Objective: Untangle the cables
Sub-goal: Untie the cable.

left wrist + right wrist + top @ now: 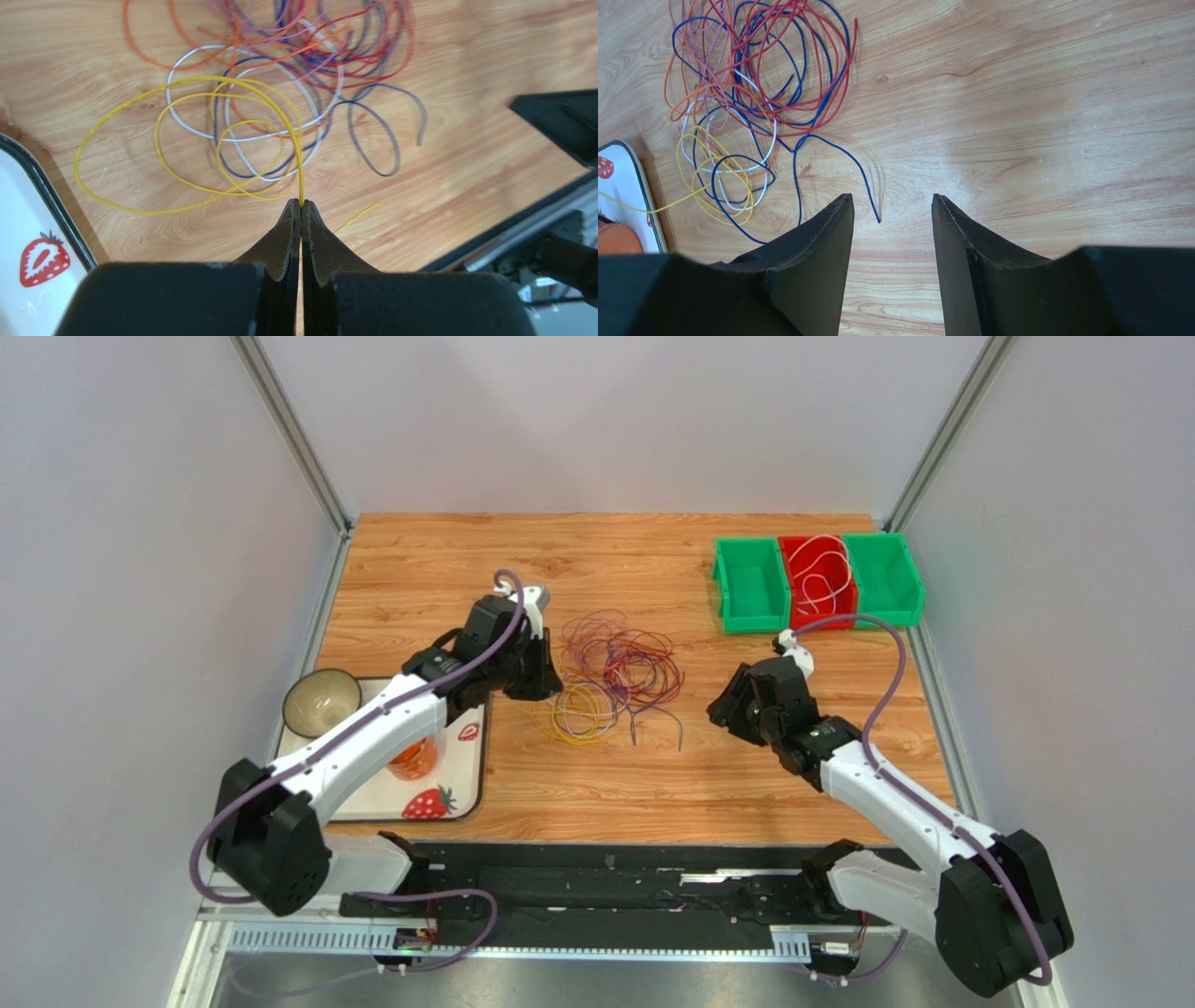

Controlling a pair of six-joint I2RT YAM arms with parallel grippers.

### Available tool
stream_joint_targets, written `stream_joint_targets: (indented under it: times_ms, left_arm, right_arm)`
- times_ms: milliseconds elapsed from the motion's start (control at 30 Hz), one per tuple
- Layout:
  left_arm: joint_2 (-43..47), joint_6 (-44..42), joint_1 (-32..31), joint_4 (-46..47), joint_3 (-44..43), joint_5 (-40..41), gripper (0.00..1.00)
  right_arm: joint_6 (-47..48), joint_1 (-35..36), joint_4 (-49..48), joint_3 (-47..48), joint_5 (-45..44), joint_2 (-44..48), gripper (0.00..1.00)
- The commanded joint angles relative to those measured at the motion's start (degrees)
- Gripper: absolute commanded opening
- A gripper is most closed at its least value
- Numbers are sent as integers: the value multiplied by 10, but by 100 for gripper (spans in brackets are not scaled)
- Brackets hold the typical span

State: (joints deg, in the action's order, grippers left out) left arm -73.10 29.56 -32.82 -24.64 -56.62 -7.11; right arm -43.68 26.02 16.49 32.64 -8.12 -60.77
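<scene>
The cables (617,672) lie as a loose tangle of red, purple, blue, white and yellow loops at the table's middle. My left gripper (302,204) is shut on a yellow cable (210,91) whose loops lie over the tangle's near side; in the top view this gripper (540,682) is at the tangle's left edge. My right gripper (892,199) is open and empty, just right of the tangle (752,77), with a loose blue cable end (868,189) on the wood just ahead of its fingertips. In the top view it (727,707) sits right of the cables.
A white strawberry-print tray (460,787) lies at the left with a bowl (320,700) and an orange thing on it. Green and red bins (817,581) stand at the back right; the red one holds a white cable. Tray edge shows in the left wrist view (42,210).
</scene>
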Motion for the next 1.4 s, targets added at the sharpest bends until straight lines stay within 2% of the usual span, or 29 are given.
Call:
stream_joint_targets:
  times_ms: [0, 133, 267, 467, 767, 967, 1367]
  left_arm:
    - [-62, 19, 0, -5, -28, 41, 0]
    - [-127, 20, -1, -31, -56, 52, 0]
    - [-176, 16, 0, -30, -59, 58, 0]
    - [-212, 17, 0, -5, -40, 60, 0]
    - [-228, 4, 18, 13, -37, 20, 0]
    - [-209, 6, 39, 54, -6, -19, 0]
    - [-207, 5, 43, 62, 0, -26, 0]
  right_arm:
    - [18, 15, -25, 11, 15, 9, 49]
    - [49, 46, -16, 44, 18, 20, 49]
    - [88, 65, -30, 85, 95, 5, 49]
    - [150, 92, -16, 197, 185, -123, 50]
    - [169, 119, 2, 334, 232, -338, 52]
    - [169, 132, 23, 400, 225, -433, 53]
    - [146, 139, 28, 444, 222, -510, 54]
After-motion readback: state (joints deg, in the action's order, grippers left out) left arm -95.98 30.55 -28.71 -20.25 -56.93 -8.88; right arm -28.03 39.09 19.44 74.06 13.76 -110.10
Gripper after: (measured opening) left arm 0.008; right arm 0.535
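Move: The left hand grips a yellow strand. The middle of the yellow coil lies about 4 cm ahead of it, 3 cm to its right and some 15 cm below. From the right hand that coil is roughly 22 cm to the left, 5 cm farther out and 8 cm lower. The red-blue tangle lies 12 cm ahead and 13 cm left of the right hand, and the loose blue end about 7 cm left, level with it. Leftward in an arc, the right hand swings about 20 cm to the yellow coil, first rising over the table, then sinking beside the left fingers and a little forward. It turns some 40 degrees counter-clockwise and tips down, fingers staying half open. Meanwhile the left hand sinks about 12 cm, fast then easing to a stop, tipping steeper and keeping its pinch on the yellow strand. ##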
